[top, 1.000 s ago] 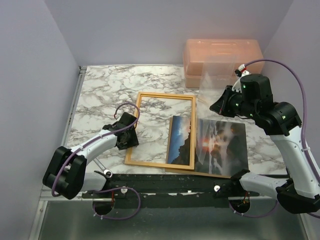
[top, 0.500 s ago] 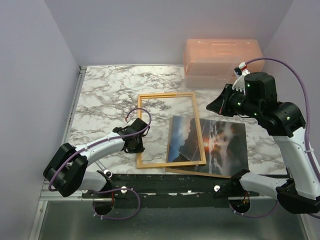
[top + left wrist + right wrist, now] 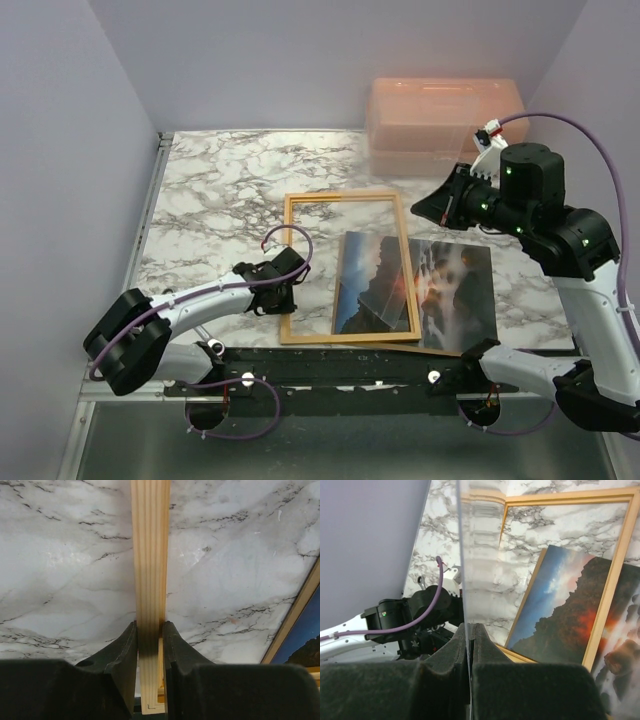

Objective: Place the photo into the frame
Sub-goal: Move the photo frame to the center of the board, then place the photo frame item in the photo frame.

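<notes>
The orange wooden frame [image 3: 345, 197] lies flat on the marble table, its right rail crossing the photo [image 3: 455, 285]. The photo, with a red sun, dark rocks and blue sky, lies face up, its left part inside the frame opening. My left gripper [image 3: 286, 298] is shut on the frame's left rail near the near corner; in the left wrist view the rail [image 3: 150, 540] runs straight out from between the fingers of the left gripper [image 3: 150, 625]. Raised above the table's right side, my right gripper [image 3: 424, 210] is shut on a clear sheet [image 3: 480, 555], pinched at its edge by the right gripper [image 3: 469, 627].
A pink translucent box [image 3: 445, 110] stands at the back right against the wall. A metal rail [image 3: 150, 200] edges the table's left side. In the right wrist view the frame [image 3: 570, 496], the photo [image 3: 560, 615] and my left arm [image 3: 415, 610] lie below the sheet.
My left gripper has closed on the frame's left rail and slid the frame rightward, so its right rail now lies further across the photo. The right gripper has risen slightly with the sheet.
</notes>
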Robot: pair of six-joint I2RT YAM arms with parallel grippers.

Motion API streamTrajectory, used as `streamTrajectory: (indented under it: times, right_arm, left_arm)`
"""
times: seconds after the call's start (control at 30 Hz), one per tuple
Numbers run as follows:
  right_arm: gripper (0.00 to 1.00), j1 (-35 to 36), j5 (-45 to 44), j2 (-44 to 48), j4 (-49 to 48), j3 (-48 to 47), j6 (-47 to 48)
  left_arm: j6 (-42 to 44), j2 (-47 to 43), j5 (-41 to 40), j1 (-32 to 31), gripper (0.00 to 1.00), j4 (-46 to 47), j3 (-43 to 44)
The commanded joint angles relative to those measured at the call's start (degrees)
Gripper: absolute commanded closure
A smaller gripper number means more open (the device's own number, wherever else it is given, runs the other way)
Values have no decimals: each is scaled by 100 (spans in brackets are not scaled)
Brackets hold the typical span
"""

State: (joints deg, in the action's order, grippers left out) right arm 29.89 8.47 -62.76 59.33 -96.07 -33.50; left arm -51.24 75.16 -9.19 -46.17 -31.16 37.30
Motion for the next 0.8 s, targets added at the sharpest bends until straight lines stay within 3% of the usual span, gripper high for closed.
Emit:
streamTrajectory:
  times: [0.0, 0.23, 0.3, 0.37, 0.5, 0.63, 0.77]
  right_arm:
    - [100, -18, 86, 69, -273, 305, 19]
    - [100, -18, -26, 67, -329, 628, 112]
    - [100, -23, -29, 58, -343, 715, 146]
    - [100, -18, 9, 43, -389, 835, 155]
    - [100, -18, 454, -70, -533, 1059, 219]
    - [100, -19, 881, -243, -698, 1200, 328]
    - [100, -19, 1140, -476, -820, 1179, 436]
  left_arm:
    - [-87, -244, 115, -173, 100, -109, -240]
    - [-132, -256, 114, -218, 100, -66, -289]
    - [-133, -248, 119, -217, 87, -66, -316]
    - [-76, -285, 170, -218, 64, -40, -331]
    - [58, -508, 233, -212, 39, -39, -282]
    - [186, -825, 418, -75, 30, 29, -267]
    - [300, -1178, 872, 351, 30, 279, -472]
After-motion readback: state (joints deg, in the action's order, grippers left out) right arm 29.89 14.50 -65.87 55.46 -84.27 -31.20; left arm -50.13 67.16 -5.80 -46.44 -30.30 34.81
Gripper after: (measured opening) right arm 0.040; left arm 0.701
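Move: The left hand still pinches the near part of the photo frame's left side, close to table height; the frame's middle lies about 13 cm to its right and 10 cm ahead, the photo on its board some 27 cm right and 4 cm ahead. From the right hand, high up with the clear sheet, the frame's middle is roughly 9 cm left, 5 cm ahead and 38 cm below, the photo about 5 cm right, 1 cm back and equally far below. The left hand draws the pinched left side of the frame the last 1 cm back towards the robot and holds still there, then opens its fingers wide, letting go of the wood, and starts straight up, about 2 cm. Meanwhile the right hand keeps its pinch on the clear sheet and sinks about 8 cm towards the frame, tipping the fingers some 10 degrees further down and easing a little to the left towards the end. ##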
